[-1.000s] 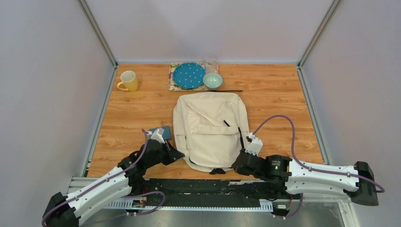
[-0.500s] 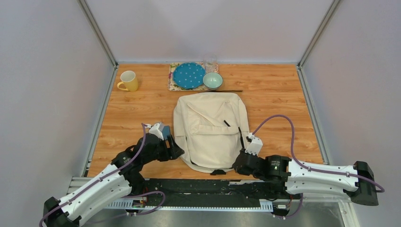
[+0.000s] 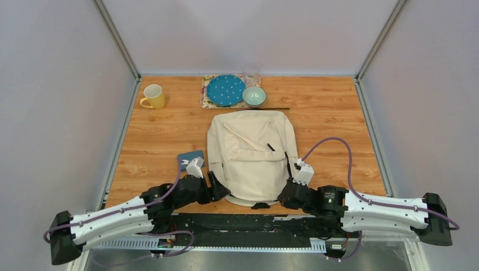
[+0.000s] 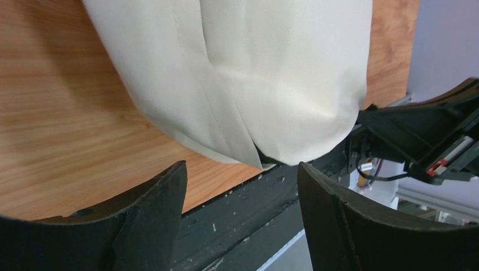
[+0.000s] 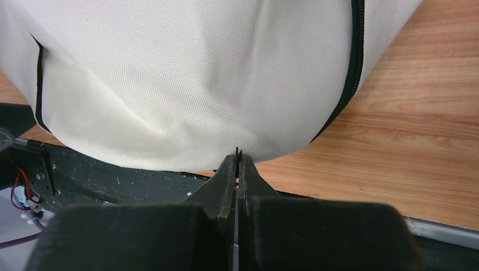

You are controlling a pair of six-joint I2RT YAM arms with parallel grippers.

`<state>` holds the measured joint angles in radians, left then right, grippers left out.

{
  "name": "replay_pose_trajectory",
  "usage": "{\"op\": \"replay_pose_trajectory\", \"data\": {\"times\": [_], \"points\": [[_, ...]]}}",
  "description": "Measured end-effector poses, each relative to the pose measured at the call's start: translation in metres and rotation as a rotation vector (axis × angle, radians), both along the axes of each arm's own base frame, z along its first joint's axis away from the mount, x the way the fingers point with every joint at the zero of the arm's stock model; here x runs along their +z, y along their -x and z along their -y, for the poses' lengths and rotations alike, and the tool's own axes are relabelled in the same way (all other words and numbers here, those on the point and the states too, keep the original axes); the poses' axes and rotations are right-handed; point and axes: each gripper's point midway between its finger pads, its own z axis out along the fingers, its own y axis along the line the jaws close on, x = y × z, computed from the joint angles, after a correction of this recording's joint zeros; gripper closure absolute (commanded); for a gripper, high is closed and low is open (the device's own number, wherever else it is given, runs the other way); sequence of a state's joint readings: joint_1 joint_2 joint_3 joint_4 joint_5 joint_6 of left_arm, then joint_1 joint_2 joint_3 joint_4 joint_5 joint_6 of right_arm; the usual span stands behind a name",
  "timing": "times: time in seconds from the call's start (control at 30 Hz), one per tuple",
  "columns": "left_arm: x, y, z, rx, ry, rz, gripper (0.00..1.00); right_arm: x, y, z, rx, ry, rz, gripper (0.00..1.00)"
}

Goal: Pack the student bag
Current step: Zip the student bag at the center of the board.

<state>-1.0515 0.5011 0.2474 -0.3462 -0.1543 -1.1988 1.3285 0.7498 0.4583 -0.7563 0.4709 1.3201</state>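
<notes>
The student bag (image 3: 251, 155), cream with black zips, lies flat in the middle of the table. Its rounded bottom end fills the left wrist view (image 4: 271, 73) and the right wrist view (image 5: 186, 84). My left gripper (image 3: 219, 189) is low at the bag's near-left corner, open, with nothing between its fingers (image 4: 152, 209); the bag's edge sits just beyond them, above the left gripper (image 4: 243, 186). My right gripper (image 3: 283, 193) is at the near-right corner, shut. In the right wrist view the right gripper (image 5: 237, 153) has its tips against the bag's lower edge.
A flat blue thing (image 3: 190, 156) lies left of the bag. At the back are a yellow mug (image 3: 153, 96), a blue dotted plate (image 3: 225, 90) on a mat (image 3: 204, 103), a pale bowl (image 3: 254, 96), a glass (image 3: 251, 75) and a thin dark stick (image 3: 274, 108). A black rail (image 4: 243, 220) runs along the near edge.
My left gripper has opened and shifted a little, still at the bag's near-left corner. The blue thing is still partly covered. The right arm has not moved.
</notes>
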Motion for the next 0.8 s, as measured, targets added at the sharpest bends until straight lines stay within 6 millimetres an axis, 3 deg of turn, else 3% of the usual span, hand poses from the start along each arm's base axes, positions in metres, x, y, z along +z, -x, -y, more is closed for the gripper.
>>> {"op": "replay_pose_trajectory", "data": {"times": [0.2,0.43,0.47,0.5,0.63,0.8], "points": [[-0.008,0.012,0.025,-0.006,0.016,-0.002,0.2,0.001,0.0,0.0,-0.003,-0.008,0.001,1.0],[-0.013,-0.001,0.038,0.08,0.089,-0.008,0.2,0.002,-0.001,-0.003,-0.003,-0.017,0.003,1.0],[-0.014,-0.002,0.04,0.085,0.093,-0.008,0.25,0.002,-0.001,-0.003,-0.003,-0.016,0.003,1.0],[-0.013,-0.003,0.042,0.092,0.101,-0.008,0.44,0.001,-0.001,-0.003,-0.002,-0.014,0.002,1.0],[-0.009,-0.011,0.044,0.127,0.128,0.013,0.96,-0.001,-0.001,-0.004,-0.004,-0.011,0.001,1.0],[-0.005,-0.013,0.034,0.161,0.165,0.026,1.0,-0.006,-0.001,-0.003,-0.018,-0.025,-0.002,1.0]]}}
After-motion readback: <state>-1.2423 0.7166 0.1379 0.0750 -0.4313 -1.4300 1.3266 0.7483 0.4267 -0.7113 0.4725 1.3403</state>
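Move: The near left corner of the student bag lies about 4 cm to the left hand's right, level with it in reach and roughly 2 cm lower. The bag's middle is some 11 cm ahead and 11 cm right of that hand; the blue wallet sits about 9 cm ahead and 11 cm left. From the right hand, already shut at the bag's near right edge, that corner is about 18 cm left and 2 cm ahead. The left hand travels some 4 cm right, dipping slightly, and shuts its open fingers on the bag's near left corner. ##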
